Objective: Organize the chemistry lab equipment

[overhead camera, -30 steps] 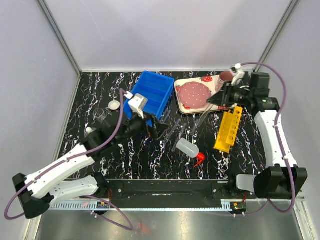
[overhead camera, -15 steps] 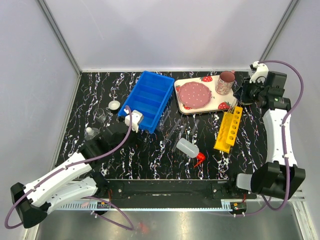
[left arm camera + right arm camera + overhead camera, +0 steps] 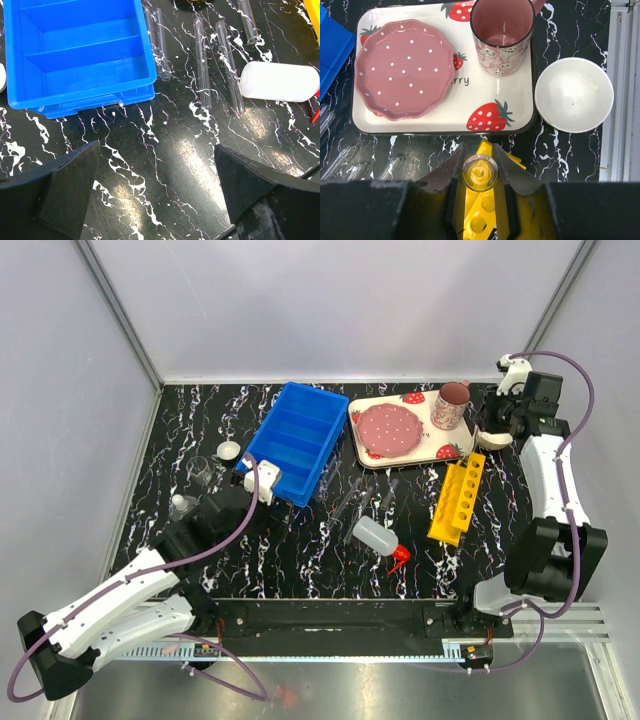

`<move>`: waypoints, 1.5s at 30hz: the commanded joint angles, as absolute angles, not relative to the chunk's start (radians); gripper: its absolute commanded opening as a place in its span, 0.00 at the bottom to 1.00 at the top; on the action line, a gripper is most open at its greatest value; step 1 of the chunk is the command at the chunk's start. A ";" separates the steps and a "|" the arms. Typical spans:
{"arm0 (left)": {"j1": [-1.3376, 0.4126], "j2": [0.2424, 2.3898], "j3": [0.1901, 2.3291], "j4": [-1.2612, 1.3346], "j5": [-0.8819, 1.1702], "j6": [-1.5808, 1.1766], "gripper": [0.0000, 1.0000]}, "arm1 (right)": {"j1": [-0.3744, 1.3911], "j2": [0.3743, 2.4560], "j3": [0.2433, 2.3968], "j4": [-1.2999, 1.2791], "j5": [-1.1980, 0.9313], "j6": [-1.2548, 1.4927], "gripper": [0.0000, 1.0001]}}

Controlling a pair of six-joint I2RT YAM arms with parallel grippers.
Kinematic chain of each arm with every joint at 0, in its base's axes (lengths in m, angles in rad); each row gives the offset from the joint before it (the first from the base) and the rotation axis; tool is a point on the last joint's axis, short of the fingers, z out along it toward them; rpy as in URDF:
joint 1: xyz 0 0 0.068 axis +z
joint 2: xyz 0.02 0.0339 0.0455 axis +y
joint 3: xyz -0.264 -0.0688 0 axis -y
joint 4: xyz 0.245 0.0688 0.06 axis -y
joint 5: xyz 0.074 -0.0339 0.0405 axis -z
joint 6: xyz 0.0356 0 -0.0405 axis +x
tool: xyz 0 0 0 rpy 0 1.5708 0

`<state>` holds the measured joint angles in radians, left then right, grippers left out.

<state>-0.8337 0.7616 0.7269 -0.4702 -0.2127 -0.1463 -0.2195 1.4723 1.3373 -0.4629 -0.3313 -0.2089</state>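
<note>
My right gripper (image 3: 479,172) is shut on a thin clear tube (image 3: 479,173), seen end-on and held upright just over the far end of the yellow holed rack (image 3: 483,222). In the top view that rack (image 3: 458,498) lies right of centre. My left gripper (image 3: 157,170) is open and holds nothing; it hangs well above the bare table just in front of the blue bin (image 3: 75,50). Several clear tubes (image 3: 202,65) lie beside the bin. The white squeeze bottle (image 3: 277,82) lies on its side with its red nozzle (image 3: 400,558) toward me. Two small beakers (image 3: 203,472) and a tiny white dish (image 3: 230,451) sit at the left.
A strawberry-print tray (image 3: 445,125) carries a pink plate (image 3: 404,68) and a pink mug (image 3: 502,35). A cream bowl (image 3: 574,95) sits right of the tray, next to the table's right rail. The blue bin (image 3: 296,440) stands at the back centre.
My right gripper has swung right and back from over the tray to above the rack's far end, tube still held. My left arm has drawn back from the bin toward me.
</note>
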 commanded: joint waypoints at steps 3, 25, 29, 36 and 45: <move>-0.831 0.765 0.747 -0.445 -0.241 -0.127 0.99 | -0.221 1.519 1.408 -0.387 -0.348 -0.201 0.21; -0.831 0.778 0.750 -0.445 -0.226 -0.126 0.99 | -0.221 1.565 1.347 -0.368 -0.377 -0.186 0.21; -0.831 0.775 0.750 -0.445 -0.225 -0.126 0.99 | -0.221 1.559 1.312 -0.348 -0.370 -0.198 0.21; -0.831 0.778 0.750 -0.445 -0.218 -0.127 0.99 | -0.221 1.513 1.192 -0.226 -0.432 -0.228 0.22; -0.831 0.782 0.747 -0.445 -0.213 -0.129 0.99 | -0.221 1.436 1.014 -0.009 -0.491 -0.288 0.29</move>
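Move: The shut right fingers still hold a glass test tube upright, straight above the far end of the yellow rack: the rack's end hole lies about 15 cm below and 1 cm to the left, with no forward offset. The white bowl is some 12 cm ahead and 9 cm right, the mug about 15 cm ahead and 3 cm left. From the left hand that rack end is roughly 23 cm ahead, 44 cm right and 11 cm below. Lower the right gripper about 7 cm onto the far end of the yellow rack, keeping hold of the test tube. Ease forward about 2 cm while sinking slowly to bring the tube over the end hole, then go down faster, drifting back and slightly left, to guide the tube's lower end into the hole. ##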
